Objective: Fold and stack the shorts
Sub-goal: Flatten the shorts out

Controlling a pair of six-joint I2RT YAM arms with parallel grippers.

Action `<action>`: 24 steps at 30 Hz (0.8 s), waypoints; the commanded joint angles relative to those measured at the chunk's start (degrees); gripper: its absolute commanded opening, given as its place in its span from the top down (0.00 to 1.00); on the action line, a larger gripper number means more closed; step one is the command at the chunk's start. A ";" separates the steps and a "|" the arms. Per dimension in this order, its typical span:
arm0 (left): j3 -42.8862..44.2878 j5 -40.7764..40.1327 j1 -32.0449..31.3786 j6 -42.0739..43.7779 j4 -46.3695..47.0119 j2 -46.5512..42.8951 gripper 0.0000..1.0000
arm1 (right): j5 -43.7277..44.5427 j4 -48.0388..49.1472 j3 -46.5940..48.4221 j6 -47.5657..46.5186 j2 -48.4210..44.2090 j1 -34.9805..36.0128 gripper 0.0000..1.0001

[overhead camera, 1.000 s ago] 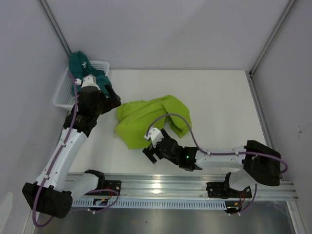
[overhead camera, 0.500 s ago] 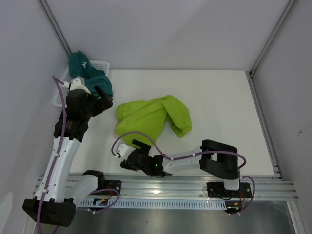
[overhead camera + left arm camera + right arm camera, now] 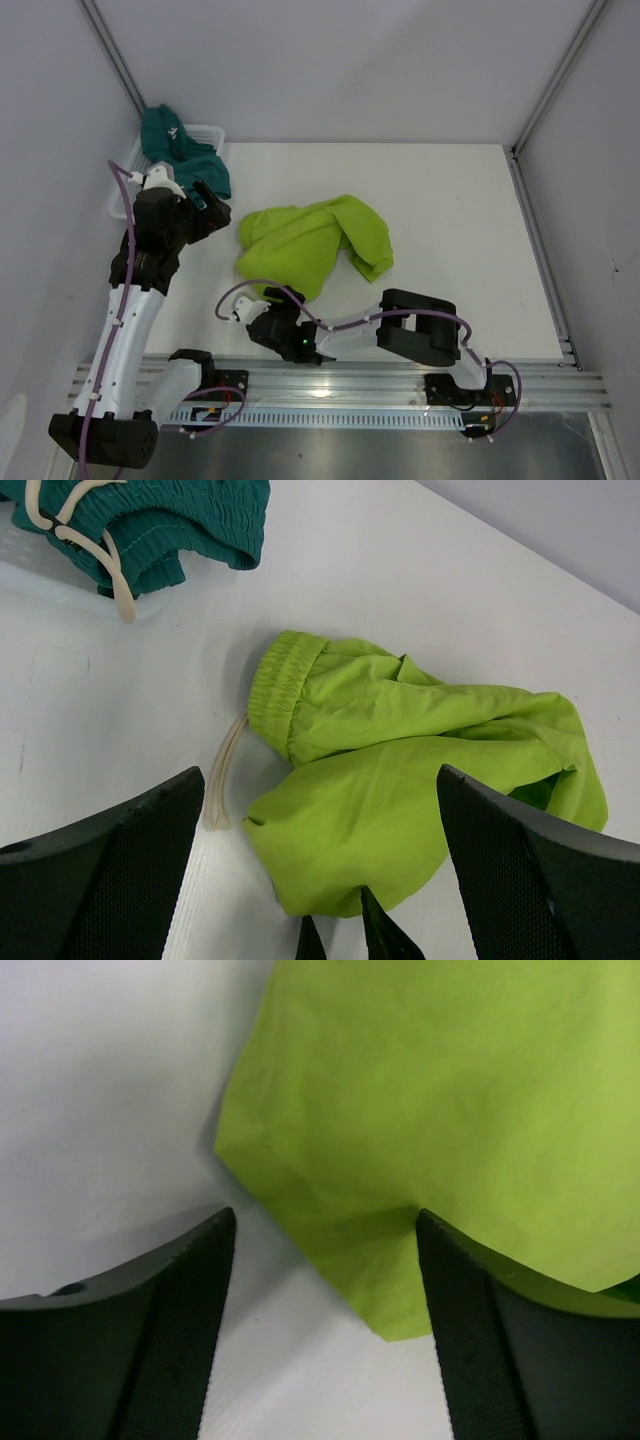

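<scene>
The lime green shorts (image 3: pixel 310 245) lie crumpled mid-table, waistband and drawstring (image 3: pixel 225 770) toward the left. The dark teal shorts (image 3: pixel 175 150) hang over the basket at the back left. My left gripper (image 3: pixel 212 203) hovers open between the basket and the lime pair, holding nothing; in its wrist view the lime shorts (image 3: pixel 400 770) lie ahead between its fingers. My right gripper (image 3: pixel 264 312) sits low at the near-left corner of the lime shorts (image 3: pixel 430 1110). It is open, and that fabric corner lies between the fingers (image 3: pixel 200 1290) without being pinched.
A white mesh basket (image 3: pixel 128 190) stands against the left wall under the teal shorts (image 3: pixel 170 520). Walls close the table on the left, back and right. The metal rail (image 3: pixel 330 385) with both arm bases runs along the near edge.
My right arm has swung left along the near edge to the lime shorts' near-left corner, and its jaws have narrowed a little. My left arm has drawn back toward the basket.
</scene>
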 commanded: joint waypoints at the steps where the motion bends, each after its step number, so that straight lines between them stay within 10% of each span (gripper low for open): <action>1: -0.09 1.51 1.00 1.84 0.42 -1.01 0.01 | 4.56 4.81 1.89 -2.16 1.30 -0.70 0.29; 4: -0.26 1.60 1.35 2.28 0.51 -0.92 0.01 | 5.09 5.60 1.98 -2.07 0.87 -1.49 0.45; 8: 0.17 1.69 2.14 3.50 0.42 -0.39 0.01 | 7.99 7.19 1.28 -0.14 -1.15 -3.77 1.00; 24: -2.37 6.96 3.28 1.58 4.11 0.92 0.00 | -41.20 -3.36 -27.28 32.10 -47.28 -32.47 1.00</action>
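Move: The near edge of the shorts' near leg lies just between the right fingertips, 2 cm ahead and about 1 cm below that hand. From the right hand the waistband is roughly 14 cm ahead and 7 cm to the left; the folded-over far leg is some 12 cm ahead and 20 cm to the right, both about level with the edge. From the open left hand that near edge is about 8 cm back, 17 cm right and 23 cm below. Forward and low at first, a few centimetres into the near leg's edge, the right hand closes its fingers fully and pinches the cloth. It then sweeps right about 15 cm while rising about as much, still creeping forward, carrying the pinched edge over the shorts towards the far leg and rolling some 40 degrees, left side up. ##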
